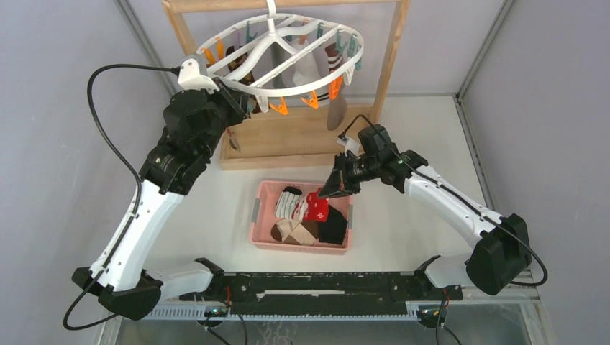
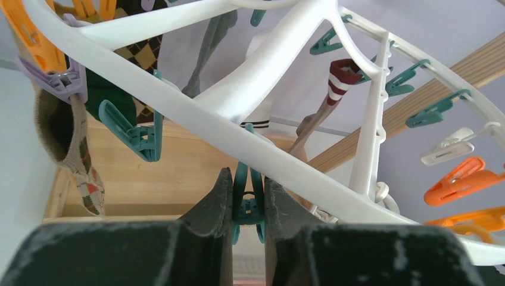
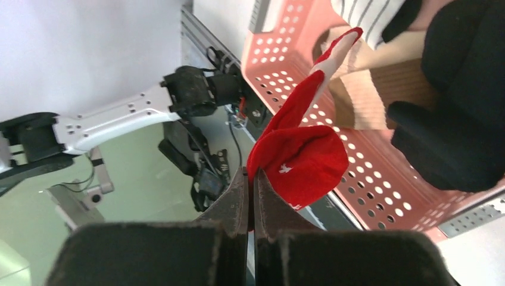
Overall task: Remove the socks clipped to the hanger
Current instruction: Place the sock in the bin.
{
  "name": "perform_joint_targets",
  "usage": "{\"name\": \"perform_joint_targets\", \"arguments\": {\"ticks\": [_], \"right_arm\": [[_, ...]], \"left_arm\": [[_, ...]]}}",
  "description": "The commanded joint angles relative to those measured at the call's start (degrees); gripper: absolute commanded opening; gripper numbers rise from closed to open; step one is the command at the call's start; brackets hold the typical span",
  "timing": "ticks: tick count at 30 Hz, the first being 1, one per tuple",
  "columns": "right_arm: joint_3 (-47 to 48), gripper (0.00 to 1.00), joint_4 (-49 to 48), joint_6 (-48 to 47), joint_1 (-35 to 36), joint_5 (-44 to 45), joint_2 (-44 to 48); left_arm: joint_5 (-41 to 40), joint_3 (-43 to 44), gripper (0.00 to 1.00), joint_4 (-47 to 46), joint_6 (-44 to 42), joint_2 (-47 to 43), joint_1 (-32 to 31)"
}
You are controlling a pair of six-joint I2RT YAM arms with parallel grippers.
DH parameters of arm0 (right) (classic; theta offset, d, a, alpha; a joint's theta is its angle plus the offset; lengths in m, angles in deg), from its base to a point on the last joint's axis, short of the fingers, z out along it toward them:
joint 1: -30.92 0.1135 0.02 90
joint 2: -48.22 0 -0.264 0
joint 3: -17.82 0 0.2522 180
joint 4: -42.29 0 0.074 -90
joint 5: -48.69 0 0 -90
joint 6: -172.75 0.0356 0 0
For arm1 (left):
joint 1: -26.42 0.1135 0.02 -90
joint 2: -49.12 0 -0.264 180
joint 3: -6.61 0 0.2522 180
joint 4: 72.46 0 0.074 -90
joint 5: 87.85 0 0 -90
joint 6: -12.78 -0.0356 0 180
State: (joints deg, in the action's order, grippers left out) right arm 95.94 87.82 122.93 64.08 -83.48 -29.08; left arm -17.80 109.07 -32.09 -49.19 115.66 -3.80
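Note:
The white oval hanger (image 1: 216, 36) hangs from a wooden frame, with several socks (image 1: 329, 79) still clipped under it. My left gripper (image 1: 241, 97) is up at its near-left rim. In the left wrist view its jaws (image 2: 248, 190) are pressed on the two handles of a teal clip (image 2: 248, 205) under a white bar (image 2: 196, 113). A brown argyle sock (image 2: 71, 143) hangs to the left and a red-striped one (image 2: 333, 83) behind. My right gripper (image 3: 251, 179) is shut on a red patterned sock (image 3: 301, 158), which dangles over the pink basket (image 3: 369, 179).
The pink basket (image 1: 257, 215) in the middle of the table holds several loose socks, among them black (image 3: 458, 89) and beige-and-brown (image 3: 381, 89). The wooden frame's base (image 1: 288, 136) stands behind it. Grey walls close in both sides. Empty orange clips (image 2: 458, 182) dangle at the right.

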Motion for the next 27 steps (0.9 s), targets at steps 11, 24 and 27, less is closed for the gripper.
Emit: {"name": "perform_joint_targets", "arguments": {"ticks": [11,24,27], "right_arm": [[4.6,0.42,12.1,-11.7,5.2,13.0,-1.4],[7.2,0.57,15.6,-14.0,6.0,21.1,1.2],[7.2,0.57,16.1,-14.1,6.0,23.4,2.5]], "left_arm": [[-1.7,3.7,0.06,8.8,-1.1,-1.5,0.3],[-0.3,3.9,0.06,8.9,3.3,-0.3,-0.9],[0.0,4.1,0.07,8.9,4.1,0.0,-1.1]]}}
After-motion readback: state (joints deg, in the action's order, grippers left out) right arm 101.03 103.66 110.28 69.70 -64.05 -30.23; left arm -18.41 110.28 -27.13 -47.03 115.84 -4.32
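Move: The red sock already hangs from your right fingers, over the near side of the bin. The bin's middle lies about 8 cm ahead, 6 cm to the left and 17 cm below that hand. The black sock in it is some 5 cm ahead and 4 cm right; the brown patterned sock is about 3 cm ahead and 8 cm left. From the left hand, up at the hanger, the bin is roughly 6 cm back, 9 cm right and 40 cm below. Lower the right gripper about 4 cm towards the bin, drifting back slightly at first, and open the fingers from shut to a little over half on the way down so the pinched red sock comes free. Ease the hand some 3 cm to the right as you go, tipping the fingertips about 20 degrees further down. ##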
